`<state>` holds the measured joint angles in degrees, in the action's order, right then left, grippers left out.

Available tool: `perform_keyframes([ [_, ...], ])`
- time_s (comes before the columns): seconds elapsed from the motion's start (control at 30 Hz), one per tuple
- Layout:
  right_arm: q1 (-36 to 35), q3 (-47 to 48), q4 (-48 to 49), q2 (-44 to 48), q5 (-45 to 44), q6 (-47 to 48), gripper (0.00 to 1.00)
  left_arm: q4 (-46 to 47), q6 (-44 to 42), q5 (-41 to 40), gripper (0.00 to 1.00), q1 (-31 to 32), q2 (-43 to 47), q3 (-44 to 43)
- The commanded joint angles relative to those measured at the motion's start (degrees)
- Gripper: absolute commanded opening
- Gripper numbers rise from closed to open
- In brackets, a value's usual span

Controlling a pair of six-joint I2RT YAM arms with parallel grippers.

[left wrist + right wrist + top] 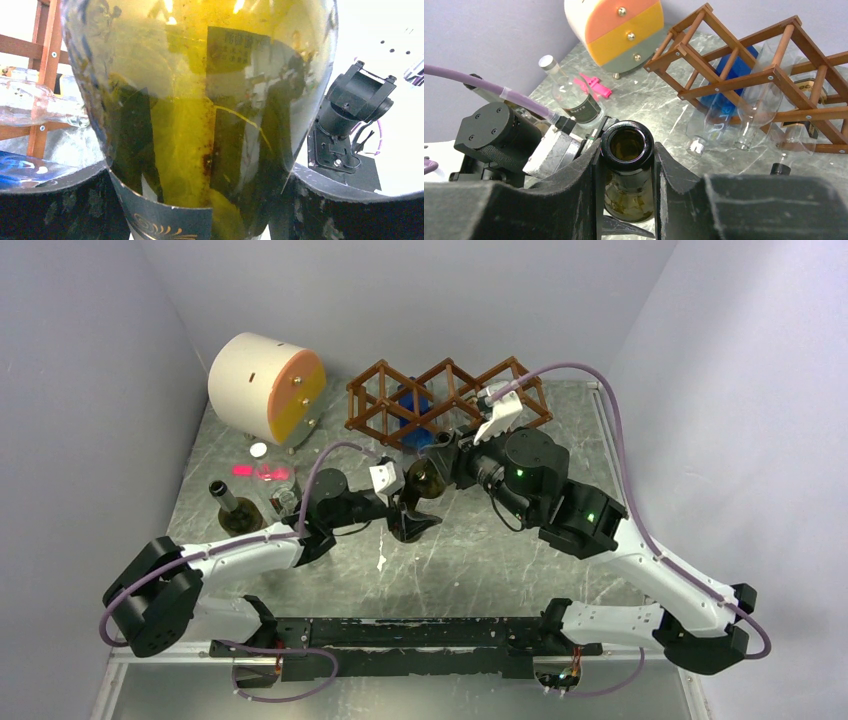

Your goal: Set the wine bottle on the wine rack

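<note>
The wine bottle [425, 478], olive-green glass with an open mouth, hangs between both arms in the middle of the table. My right gripper [627, 165] is shut on its neck [627, 145], a finger pressed to each side just under the lip. The bottle's body [200, 100] fills the left wrist view. My left gripper [200, 200] stands around it with both fingers against the glass. The wine rack [450, 400], a reddish-brown lattice, stands just behind the bottle. It also shows at the upper right of the right wrist view [749, 75].
A cream-and-orange cylinder [265, 388] stands at the back left. A dark bottle [235, 508] and a small clear bottle [283, 498] stand behind my left arm, near a pink clip [596, 86]. A blue bottle [729, 67] and clear bottles [759, 107] lie in the rack.
</note>
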<state>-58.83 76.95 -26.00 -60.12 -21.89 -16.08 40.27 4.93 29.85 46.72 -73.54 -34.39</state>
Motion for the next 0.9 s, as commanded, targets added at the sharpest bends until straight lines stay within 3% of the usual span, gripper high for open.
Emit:
perform_keyframes([
  [0.0,0.02,1.67,8.29,2.42,1.51,-1.17,0.0,6.96,-2.62,4.08,0.73,0.32,0.22,1.43],
  [0.07,-0.01,1.8,8.08,2.46,1.82,-1.36,0.0,6.92,-3.15,3.96,0.6,0.35,0.57,1.61],
  [0.1,-0.02,1.87,7.93,2.51,1.88,-1.42,0.0,6.62,-3.5,3.99,0.49,0.31,0.77,1.49],
  [0.17,-0.01,2.07,7.36,2.52,2.24,-1.65,0.0,4.95,-4.92,4.2,0.13,0.32,1.25,0.74],
  [0.2,0.01,2.37,6.77,2.46,2.44,-1.65,0.05,3.67,-5.85,3.84,0.08,0.3,1.55,0.2],
  [0.33,-0.02,3.85,1.41,2.95,2.58,-1.28,0.51,-2.21,-12.43,2.44,0.07,0.3,2.72,-1.97],
  [0.47,0.07,3.82,-4.64,5.79,1.53,-1.37,0.69,-8.28,-21.09,-2.75,0.07,0.35,4.63,-4.15],
  [0.67,0.0,5.7,-11.35,8.75,0.08,-2.77,0.75,-15.16,-33.94,-5.56,0.07,0.36,6.23,-7.43],
  [0.87,-0.02,7.42,-16.96,9.39,1.46,-3.96,0.75,-16.31,-53.87,-6.66,0.07,0.5,9.44,-6.24],
])
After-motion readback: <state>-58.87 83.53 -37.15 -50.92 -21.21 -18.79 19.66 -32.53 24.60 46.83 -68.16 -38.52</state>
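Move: The left gripper is already around the body of the wine bottle, whose middle is some 5 cm above it and 2 cm to its right. The wine rack's middle lies about 31 cm ahead, 7 cm right and 12 cm down, with the blue bottle about 30 cm straight ahead and 13 cm down. The right gripper still pinches the neck; the bottle's middle is about 11 cm below it, 3 cm left and 1 cm back. Hold the wine bottle by its body with the left gripper while the right fingers open off the neck, then draw the right hand about 6 cm right, 5 cm up and 4 cm back, clear of the mouth. With the left, dip some 3 cm and come most of the way up again, easing forward and left, and roll the wrist about 35 degrees so the neck tips back and to the right. ##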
